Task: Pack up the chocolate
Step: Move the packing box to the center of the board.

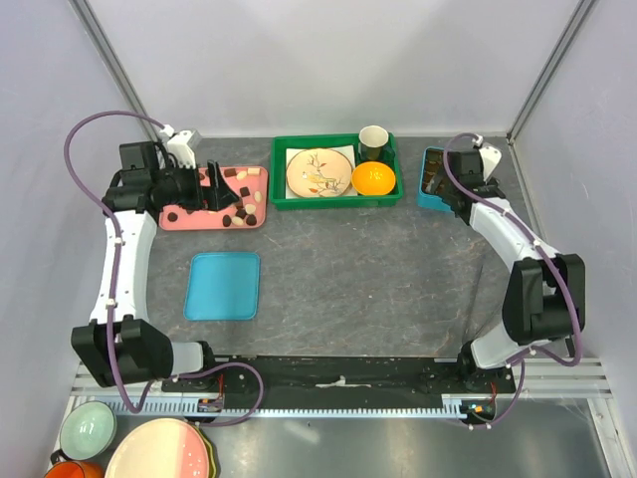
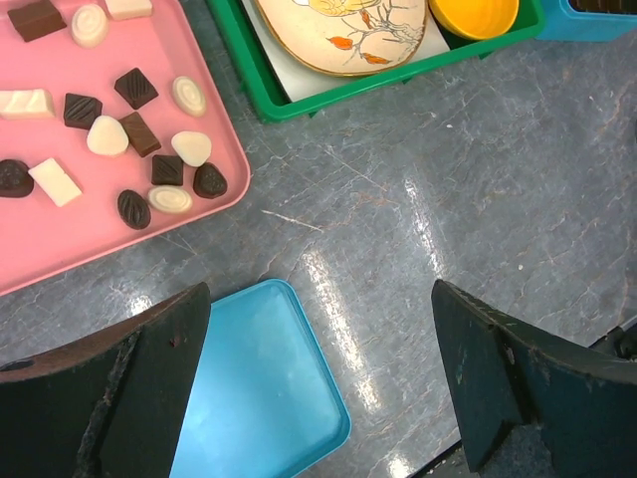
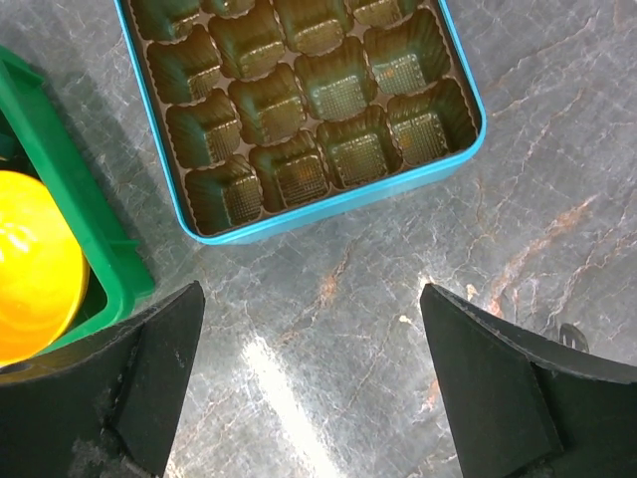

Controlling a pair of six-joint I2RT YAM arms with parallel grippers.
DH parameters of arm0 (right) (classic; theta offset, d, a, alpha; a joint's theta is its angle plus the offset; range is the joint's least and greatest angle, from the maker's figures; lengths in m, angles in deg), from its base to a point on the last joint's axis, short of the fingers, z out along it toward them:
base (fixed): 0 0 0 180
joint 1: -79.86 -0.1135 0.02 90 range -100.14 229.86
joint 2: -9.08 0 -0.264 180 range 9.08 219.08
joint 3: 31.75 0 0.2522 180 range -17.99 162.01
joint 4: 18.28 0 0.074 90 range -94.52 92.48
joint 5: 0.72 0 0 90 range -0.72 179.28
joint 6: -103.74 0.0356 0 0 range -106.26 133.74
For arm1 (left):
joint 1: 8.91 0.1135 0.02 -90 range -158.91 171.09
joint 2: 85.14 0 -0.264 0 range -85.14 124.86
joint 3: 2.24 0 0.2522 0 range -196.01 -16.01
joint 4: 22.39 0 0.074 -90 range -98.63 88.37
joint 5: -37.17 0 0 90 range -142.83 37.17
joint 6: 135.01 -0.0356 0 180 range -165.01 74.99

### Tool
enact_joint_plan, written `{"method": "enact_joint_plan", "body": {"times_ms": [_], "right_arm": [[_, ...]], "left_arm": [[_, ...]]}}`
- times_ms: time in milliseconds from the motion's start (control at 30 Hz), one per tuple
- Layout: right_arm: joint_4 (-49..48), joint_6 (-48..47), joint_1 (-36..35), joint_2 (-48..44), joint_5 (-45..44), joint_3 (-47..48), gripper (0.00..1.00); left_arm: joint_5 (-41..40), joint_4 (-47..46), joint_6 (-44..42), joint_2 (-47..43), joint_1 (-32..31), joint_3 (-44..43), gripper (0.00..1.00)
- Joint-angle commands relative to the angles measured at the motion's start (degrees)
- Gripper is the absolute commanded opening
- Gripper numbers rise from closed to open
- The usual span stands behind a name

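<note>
Several small chocolates [image 2: 139,134], dark brown, lighter brown and cream-white, lie loose on a pink tray [image 1: 214,214] at the back left; the tray also shows in the left wrist view [image 2: 60,239]. My left gripper [image 1: 212,187] hangs over that tray, open and empty [image 2: 318,388]. A blue tin [image 3: 328,204] with a brown insert of empty cups [image 3: 299,90] stands at the back right [image 1: 434,177]. My right gripper [image 1: 448,189] is above the tin's near edge, open and empty [image 3: 314,388].
A green bin [image 1: 336,199] between tray and tin holds a patterned plate [image 1: 318,172], an orange [image 1: 374,179] bowl and a dark cup [image 1: 373,141]. A flat blue lid [image 1: 223,286] lies on the grey table in front of the pink tray.
</note>
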Motion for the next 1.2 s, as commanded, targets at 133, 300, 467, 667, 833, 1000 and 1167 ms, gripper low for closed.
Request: {"method": "enact_joint_plan", "body": {"times_ms": [133,300,467,667,833,1000,1167], "right_arm": [[0.8,-2.2,-0.9,7.7,-7.0,10.0,0.98],[1.6,-3.6,-1.3,13.2,-6.0,15.7,0.93],[-0.1,-8.2,-2.4,16.3,-2.4,17.3,0.85],[-0.3,-9.4,-3.3,20.6,-1.2,19.2,0.80],[-0.5,-9.3,-3.4,24.8,1.2,22.5,0.77],[-0.1,-9.9,-3.3,27.7,0.9,23.7,0.68],[-0.3,-9.2,-3.4,27.2,2.8,21.1,0.55]], "left_arm": [[6.3,0.9,1.9,1.9,5.0,-3.4,0.99],[7.1,2.0,1.1,1.8,6.7,-3.4,0.99],[7.1,2.1,0.1,1.3,7.3,-2.1,0.99],[7.1,2.1,0.0,1.2,7.5,-1.3,0.99],[6.5,2.1,-0.8,0.5,7.5,-0.6,0.99],[5.6,2.1,-1.7,-0.6,7.6,0.5,0.99],[5.3,2.0,-2.3,-0.6,7.5,1.6,0.99]]}}
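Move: The packing box is ahead of the right hand: its middle is about 13 cm forward, some 3 cm to the right and 10 cm below, while its left wall near the closest corner is only about 9 cm ahead and 5 cm left. The orange bowl, in the green tray, sits some 11 cm ahead and 13 cm left; the tray's middle is about 15 cm ahead and 23 cm left. From the left hand the box is roughly 18 cm ahead, 41 cm right. The right hand first reaches about 5 cm nearly level towards the packing box, then drops some 7 cm while easing on forward and about 4 cm left, ending with the fingers around the box's left wall by its near corner, one just outside towards the green tray and one over the corner cell. On the way down the wrist tips down and turns counter-clockwise about 10 degrees each and the fingers narrow from wide open to a bit over half, without a grip yet, while the open left hand draws some 3 cm left, away from the box. ##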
